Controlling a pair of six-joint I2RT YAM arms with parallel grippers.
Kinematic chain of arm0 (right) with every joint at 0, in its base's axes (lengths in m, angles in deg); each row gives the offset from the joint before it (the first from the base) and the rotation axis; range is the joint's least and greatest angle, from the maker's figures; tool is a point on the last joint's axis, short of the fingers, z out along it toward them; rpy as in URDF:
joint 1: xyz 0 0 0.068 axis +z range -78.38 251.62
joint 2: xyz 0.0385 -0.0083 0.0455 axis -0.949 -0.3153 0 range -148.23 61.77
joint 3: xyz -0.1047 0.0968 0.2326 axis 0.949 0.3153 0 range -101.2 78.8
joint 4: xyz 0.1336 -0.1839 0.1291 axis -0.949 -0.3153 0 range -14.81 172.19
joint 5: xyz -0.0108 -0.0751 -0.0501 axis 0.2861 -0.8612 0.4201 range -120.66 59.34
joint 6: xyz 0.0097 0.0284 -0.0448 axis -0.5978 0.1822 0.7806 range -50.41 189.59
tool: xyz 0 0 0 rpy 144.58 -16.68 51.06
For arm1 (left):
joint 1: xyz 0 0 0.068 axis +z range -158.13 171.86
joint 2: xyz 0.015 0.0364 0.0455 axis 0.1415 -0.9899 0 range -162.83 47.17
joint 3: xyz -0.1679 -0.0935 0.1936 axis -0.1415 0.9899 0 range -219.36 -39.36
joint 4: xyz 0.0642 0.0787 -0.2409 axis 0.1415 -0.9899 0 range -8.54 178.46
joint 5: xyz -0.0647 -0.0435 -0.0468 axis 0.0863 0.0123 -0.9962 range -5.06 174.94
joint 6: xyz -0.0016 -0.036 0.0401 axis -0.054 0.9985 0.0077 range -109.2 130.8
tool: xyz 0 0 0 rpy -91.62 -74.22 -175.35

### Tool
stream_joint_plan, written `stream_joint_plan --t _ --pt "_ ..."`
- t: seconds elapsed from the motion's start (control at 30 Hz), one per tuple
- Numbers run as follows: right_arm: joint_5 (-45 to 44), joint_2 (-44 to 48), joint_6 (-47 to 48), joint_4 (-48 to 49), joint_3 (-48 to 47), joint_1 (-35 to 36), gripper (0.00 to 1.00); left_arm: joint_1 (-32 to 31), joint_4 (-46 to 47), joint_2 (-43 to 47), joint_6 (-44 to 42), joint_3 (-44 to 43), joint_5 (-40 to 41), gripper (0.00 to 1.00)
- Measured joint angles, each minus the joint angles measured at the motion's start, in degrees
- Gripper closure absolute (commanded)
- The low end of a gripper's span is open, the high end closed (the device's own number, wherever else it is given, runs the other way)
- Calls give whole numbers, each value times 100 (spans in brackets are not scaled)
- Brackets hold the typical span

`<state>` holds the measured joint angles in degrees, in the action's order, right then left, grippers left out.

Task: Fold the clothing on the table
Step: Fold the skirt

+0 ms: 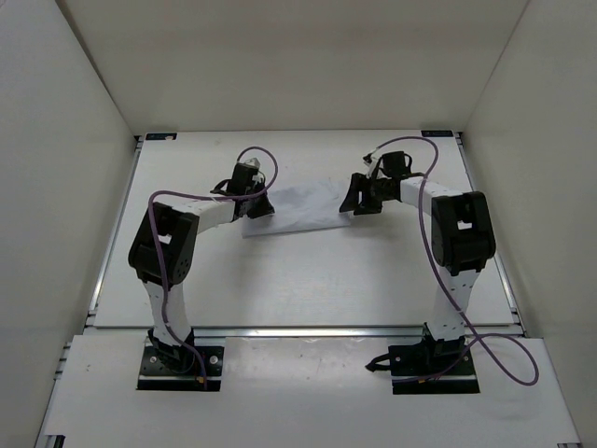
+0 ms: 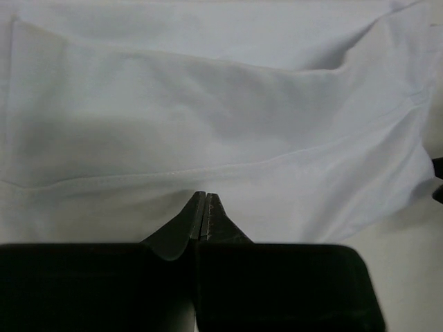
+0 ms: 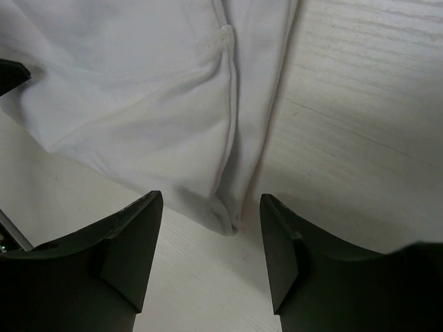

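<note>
The white clothing [image 1: 303, 207] lies flat and wrinkled on the table [image 1: 308, 280], between my two grippers. My left gripper [image 1: 256, 203] is at its left end. In the left wrist view that gripper [image 2: 206, 196] is shut, its tips pressed together with nothing seen between them, and the clothing [image 2: 208, 117] spreads just beyond them. My right gripper [image 1: 359, 201] is at the right end. In the right wrist view it [image 3: 211, 207] stands open, and a folded corner of the clothing [image 3: 173, 104] reaches into the gap between the fingertips [image 3: 142, 228] without touching them.
White walls close in the table on the left, back and right. Black corner brackets [image 1: 159, 137] mark the far corners. A metal rail [image 1: 308, 329] runs along the front of the table top, just behind both arm bases. Purple cables [image 1: 504, 359] loop off each arm.
</note>
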<state>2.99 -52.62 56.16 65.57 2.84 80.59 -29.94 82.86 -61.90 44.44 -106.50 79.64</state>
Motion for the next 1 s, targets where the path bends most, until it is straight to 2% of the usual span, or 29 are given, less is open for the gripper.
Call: stream_joint_plan --t 0.2,0.27,0.33,0.5,0.57,0.63,1.0 --pt "120 -282 -26 37 -153 42 45 48 -186 -166 72 -13 289 100" --pt "140 -321 -31 66 -203 44 50 76 -190 -166 85 -11 343 100" --pt "164 -367 -26 92 -223 44 62 103 -210 -170 90 -9 361 100" --pt "184 -544 -50 92 -328 70 76 105 -273 -302 90 -96 343 100" --pt "136 -619 -39 52 -433 94 84 74 -306 -367 90 -195 348 100" --pt "20 -667 -4 -7 -531 138 98 39 -302 -417 90 -262 348 100" --pt "-522 -560 42 -306 -686 260 100 -472 -157 -761 243 -634 356 100"
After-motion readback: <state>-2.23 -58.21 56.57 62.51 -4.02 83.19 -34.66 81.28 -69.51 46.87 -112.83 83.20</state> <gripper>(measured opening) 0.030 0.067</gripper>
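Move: The right hand's open fingers hang over the skirt's right front corner, which lies about 1 cm ahead, 1 cm to the left and 3 cm below; the skirt's middle is some 11 cm left and 2 cm ahead. The shut left fingers hover about 3 cm above the skirt's left part, 1 cm to their left; its left front corner is roughly 6 cm left and 5 cm back, its right front corner about 17 cm right and 2 cm back. Shut left fingers sink, then drag the skirt about 5 cm right; right fingers sink forward, pinching its corner. ##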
